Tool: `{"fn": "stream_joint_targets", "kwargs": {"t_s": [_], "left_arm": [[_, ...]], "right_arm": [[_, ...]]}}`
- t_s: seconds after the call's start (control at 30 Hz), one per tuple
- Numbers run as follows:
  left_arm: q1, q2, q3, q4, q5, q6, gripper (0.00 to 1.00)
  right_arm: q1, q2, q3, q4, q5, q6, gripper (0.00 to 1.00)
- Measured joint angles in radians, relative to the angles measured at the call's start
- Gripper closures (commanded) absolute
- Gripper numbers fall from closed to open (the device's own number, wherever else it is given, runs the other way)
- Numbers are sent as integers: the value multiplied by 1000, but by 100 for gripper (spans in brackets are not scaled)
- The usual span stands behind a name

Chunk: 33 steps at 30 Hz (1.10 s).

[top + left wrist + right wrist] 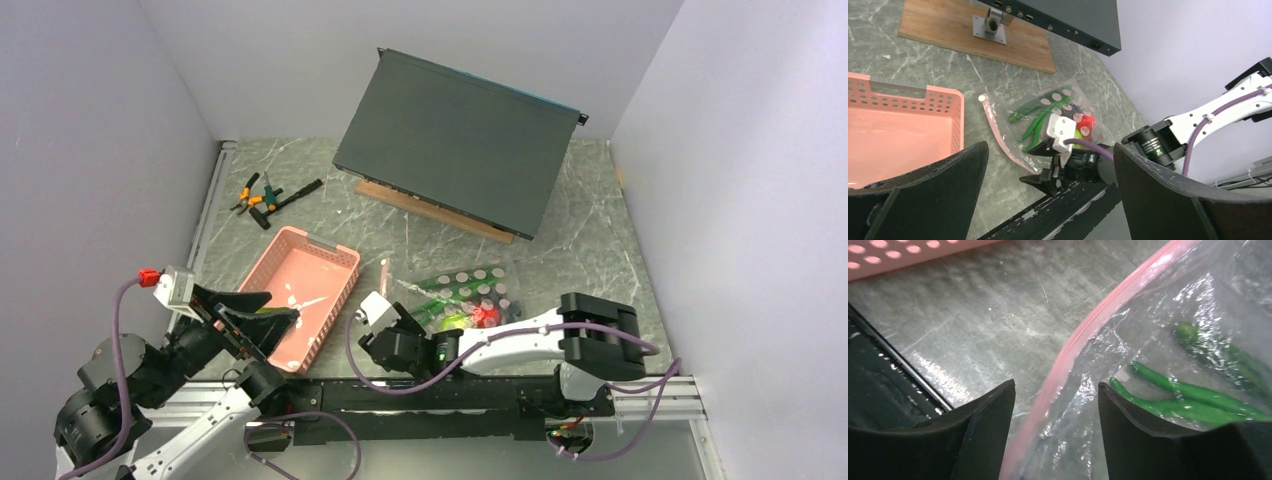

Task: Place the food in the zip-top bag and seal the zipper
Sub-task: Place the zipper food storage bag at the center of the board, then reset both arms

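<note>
The clear zip-top bag (470,292) lies flat on the marble table, right of the pink basket. Inside it is the food: long green peppers (1193,395), a red piece (1087,122) and a bright green apple (1078,134). The pink zipper (1088,335) runs along the bag's left edge and curves toward the table's near edge. My right gripper (1055,390) is open and low at the bag's near-left corner, with the zipper strip in the gap between its fingers, touching neither. My left gripper (1050,144) is wide open and holds nothing, raised over the basket's near end (268,308).
The pink slotted basket (345,290) sits left of the bag and has a yellow-green item in it. Orange-handled pliers (255,195) lie at the back left. A dark panel (455,140) leans on a wooden board (430,210) at the back. A black rail (1068,210) borders the near edge.
</note>
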Motion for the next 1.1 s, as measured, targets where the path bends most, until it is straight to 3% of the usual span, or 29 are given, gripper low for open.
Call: {"fn": "stream_joint_targets", "kwargs": {"t_s": [0.2,0.27,0.3,0.5,0.77,1.1], "left_arm": [[0,-36,0,-3,-37,-17,0],[0,-38,3,-3,-48,-21,0],[0,-37,6,-3,-56,-23,0],[0,-14,108,-18,-121,-18,0],[0,71,303,32,-189,42,0],[0,108,360,117,-221,97,0]], "right_arm": [[0,-188,18,-85,-20,-48,15],[0,-280,42,-109,-23,-77,2],[0,-326,55,-119,-23,-96,1],[0,-540,188,-193,24,-246,0],[0,-616,495,-239,230,-443,0],[0,-733,522,-104,456,-643,0]]}}
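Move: The food storage bag lies with its middle about 7 cm ahead of the right hand, 13 cm to its right and a few centimetres below; the near end of its zipper is right at the already parted fingers. The pink basket is some 20 cm to this hand's left and 9 cm ahead, the panel's wooden foot roughly 30 cm ahead and 10 cm right. From the high left hand, the bag is about 12 cm ahead, 28 cm right and 31 cm below. From the near end of the bag's zipper the right hand goes away, its fingers spreading from part-open to fully wide. It climbs fast, almost straight up at first and then also swinging right, about 45 cm up in all, tipping up some 30 degrees and turning clockwise. The left hand, wide open and empty, rises about 14 cm, drifts left and tilts up. ##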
